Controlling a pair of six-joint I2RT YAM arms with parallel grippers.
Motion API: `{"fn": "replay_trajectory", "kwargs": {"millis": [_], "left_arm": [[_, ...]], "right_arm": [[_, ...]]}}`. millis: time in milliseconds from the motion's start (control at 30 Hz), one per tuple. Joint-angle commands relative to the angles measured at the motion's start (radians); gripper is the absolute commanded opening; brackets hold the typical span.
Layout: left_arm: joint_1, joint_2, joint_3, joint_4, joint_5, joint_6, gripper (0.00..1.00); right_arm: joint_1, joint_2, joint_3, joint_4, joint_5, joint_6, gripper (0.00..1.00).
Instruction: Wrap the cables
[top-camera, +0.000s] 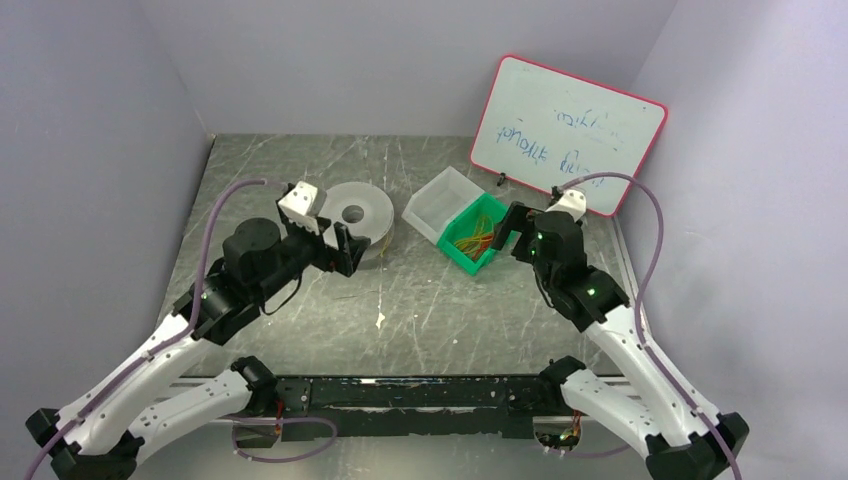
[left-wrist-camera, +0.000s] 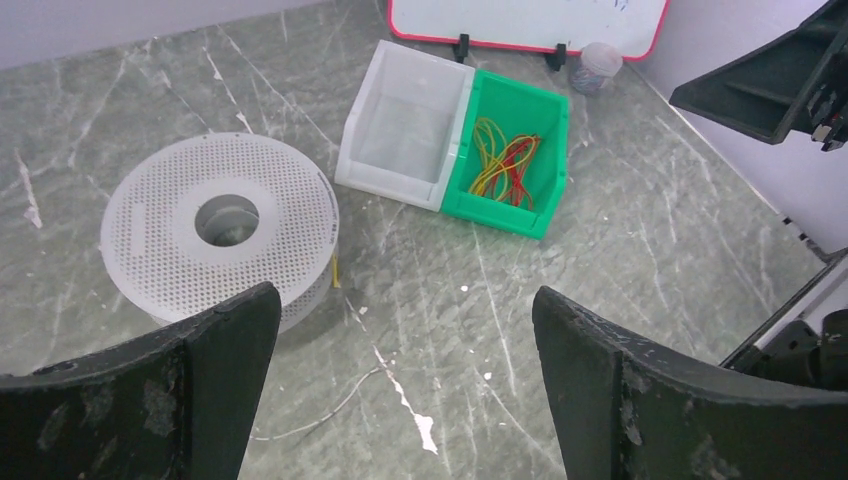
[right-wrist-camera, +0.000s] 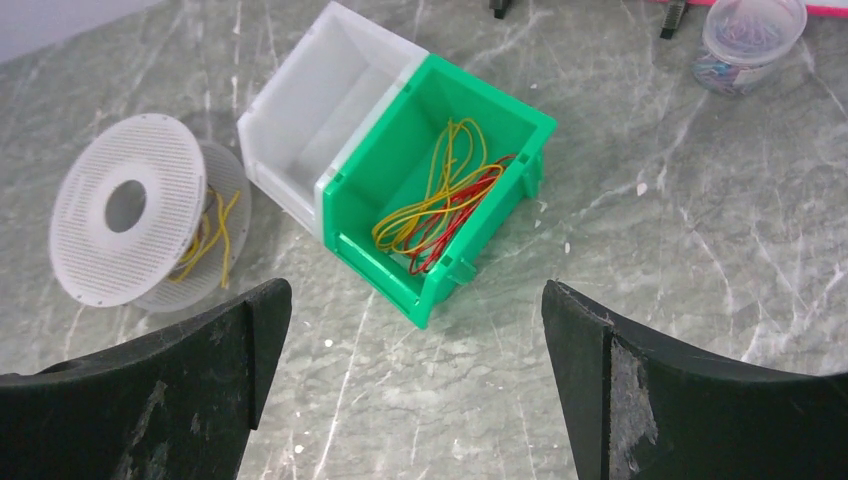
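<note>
Yellow and red cables (right-wrist-camera: 445, 205) lie tangled in the green bin (right-wrist-camera: 375, 255), also seen as cables (left-wrist-camera: 505, 165) and cables (top-camera: 470, 243). A white perforated spool (top-camera: 355, 215) stands left of the bins, with a yellow cable (right-wrist-camera: 215, 230) caught between its discs. My left gripper (top-camera: 345, 248) hangs open just in front of the spool (left-wrist-camera: 215, 225), nothing between its fingers. My right gripper (top-camera: 508, 228) is open at the green bin's near right side, empty. In the wrist views, the left gripper (left-wrist-camera: 405, 295) and right gripper (right-wrist-camera: 415, 285) frame bare table.
An empty white bin (top-camera: 440, 200) touches the green bin's left side. A red-framed whiteboard (top-camera: 565, 130) leans at the back right, with a clear tub of clips (right-wrist-camera: 748, 40) in front of it. A thin pale wire (left-wrist-camera: 320, 415) lies on the table. Walls close three sides.
</note>
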Motion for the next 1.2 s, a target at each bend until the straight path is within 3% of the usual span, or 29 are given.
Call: {"fn": "replay_trajectory", "kwargs": {"millis": [0,100,433,533,767,967,1167], "left_arm": [[0.002,-0.065,-0.085,0.09,0.022,-0.1,0.99],[0.002,-0.114,-0.166,0.134,0.07,-0.133,0.99],[0.002,-0.275,-0.296,0.128,0.117,-0.064,0.99],[0.002,-0.312,-0.289,0.111,0.121,-0.061,0.99],[0.002,-0.379,-0.251,-0.089,0.082,-0.051,0.99],[0.002,-0.436,-0.282,-0.056,0.087,-0.045,0.99],[0.001,-0.411,-0.272,-0.072,0.103,-0.045,0.99]], "right_arm": [[-0.002,-0.067,-0.037,0.028,-0.03,-0.002,1.0],[-0.003,-0.134,-0.075,0.045,-0.058,-0.002,1.0],[-0.003,-0.332,-0.246,0.166,0.084,-0.096,1.0],[-0.003,-0.32,-0.257,0.169,0.047,-0.12,1.0],[-0.002,-0.266,-0.178,-0.002,0.125,-0.033,1.0],[-0.002,-0.258,-0.122,-0.031,0.15,-0.135,1.0],[-0.003,-0.291,-0.135,-0.041,0.166,-0.136,1.0]]}}
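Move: From the left hand the cable spool stands about 17 cm ahead and 5 cm left, roughly 25 cm below; the clear box is some 21 cm ahead and 18 cm right, the green box 15 cm ahead and 27 cm right. From the right hand the green box lies about 11 cm ahead, 4 cm left and 19 cm below, the clear box 17 cm ahead and 13 cm left, and the spool 11 cm ahead and 34 cm left. Back towards its base goes the empty left hand, about 6.5 cm on the near side of the spool, sinking some 4 cm early on and drifting a little left. The right hand meanwhile slides some 5 cm right and a bit back, away from the green box, bobbing slightly, its fingertips tipping up a few degrees. Both grippers stay wide open, touching nothing. ##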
